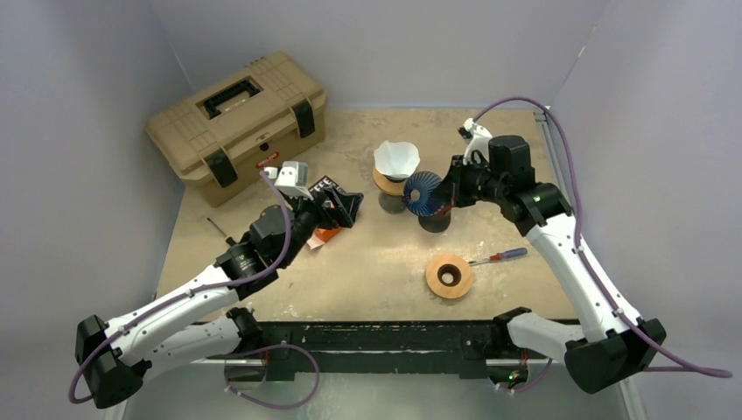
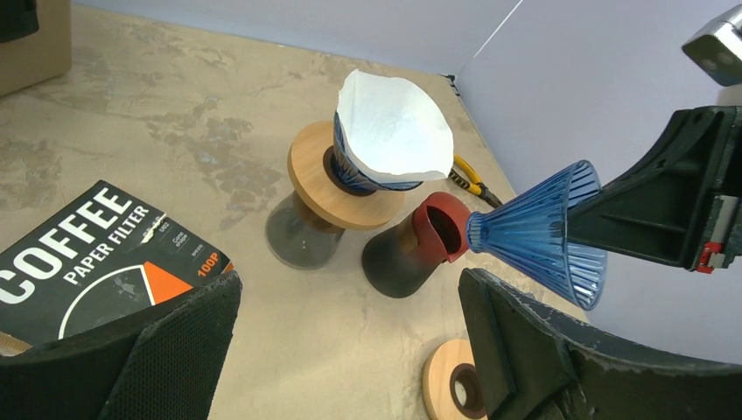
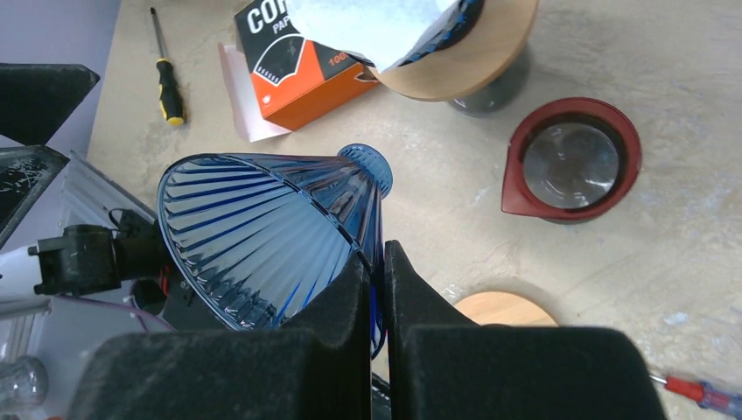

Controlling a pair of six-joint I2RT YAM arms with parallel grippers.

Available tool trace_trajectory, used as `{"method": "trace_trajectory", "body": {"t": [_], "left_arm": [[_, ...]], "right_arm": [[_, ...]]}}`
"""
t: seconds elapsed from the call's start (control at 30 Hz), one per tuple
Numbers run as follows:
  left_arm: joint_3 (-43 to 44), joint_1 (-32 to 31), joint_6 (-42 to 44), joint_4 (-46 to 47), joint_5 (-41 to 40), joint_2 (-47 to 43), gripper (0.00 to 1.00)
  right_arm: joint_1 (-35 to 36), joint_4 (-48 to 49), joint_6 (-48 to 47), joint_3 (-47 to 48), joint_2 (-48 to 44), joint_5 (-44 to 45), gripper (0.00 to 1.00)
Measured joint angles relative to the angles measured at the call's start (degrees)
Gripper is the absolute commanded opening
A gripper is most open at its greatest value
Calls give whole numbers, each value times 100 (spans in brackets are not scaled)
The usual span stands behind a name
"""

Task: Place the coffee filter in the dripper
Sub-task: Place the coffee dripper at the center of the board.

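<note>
A white paper coffee filter stands open inside a blue dripper on a wooden collar over a glass carafe. My right gripper is shut on the rim of a second blue ribbed dripper. It holds that dripper tipped on its side, just above a dark carafe with a red rim. My left gripper hangs open and empty over the coffee filter box, left of both carafes.
A tan toolbox stands at the back left. A loose wooden ring and a blue-handled screwdriver lie near the front. A small screwdriver lies left of the box. Yellow pliers lie behind the carafes.
</note>
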Motion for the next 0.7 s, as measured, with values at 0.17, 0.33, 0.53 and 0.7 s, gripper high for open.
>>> {"method": "trace_trajectory", "body": {"t": [0.17, 0.33, 0.53, 0.7], "left_arm": [[0, 0, -22, -11, 44, 92, 95], [0, 0, -31, -9, 103, 177, 95], [0, 0, -31, 15, 256, 323, 95], [0, 0, -24, 15, 343, 367, 95]], "right_arm": [[-76, -273, 35, 2, -149, 238, 0], [-76, -568, 37, 66, -146, 723, 0], [-85, -866, 33, 262, -129, 1469, 0], [-131, -907, 33, 317, -57, 1725, 0]]}}
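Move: My right hand already grips the blue dripper by its rim. The wooden board on the table lies about 10 cm back and 5 cm to the right of that hand, some 24 cm below. The red-rimmed jug stands about 3 cm ahead and 2 cm to its right. The carafe with the filter-lined dripper is about 9 cm ahead and 8 cm to its left. From my left hand the board lies some 8 cm back and 23 cm to the right. I carry the blue dripper away from the filter-lined one, swinging my right hand about 6 cm to the right, almost level, until the dripper hangs over the red-rimmed jug. On the way the wrist turns some 15 degrees clockwise and rolls its left side down about 10, fingers still shut on the rim. My left hand, empty and wide open, sinks about 2 cm and drifts nearly as far right. ##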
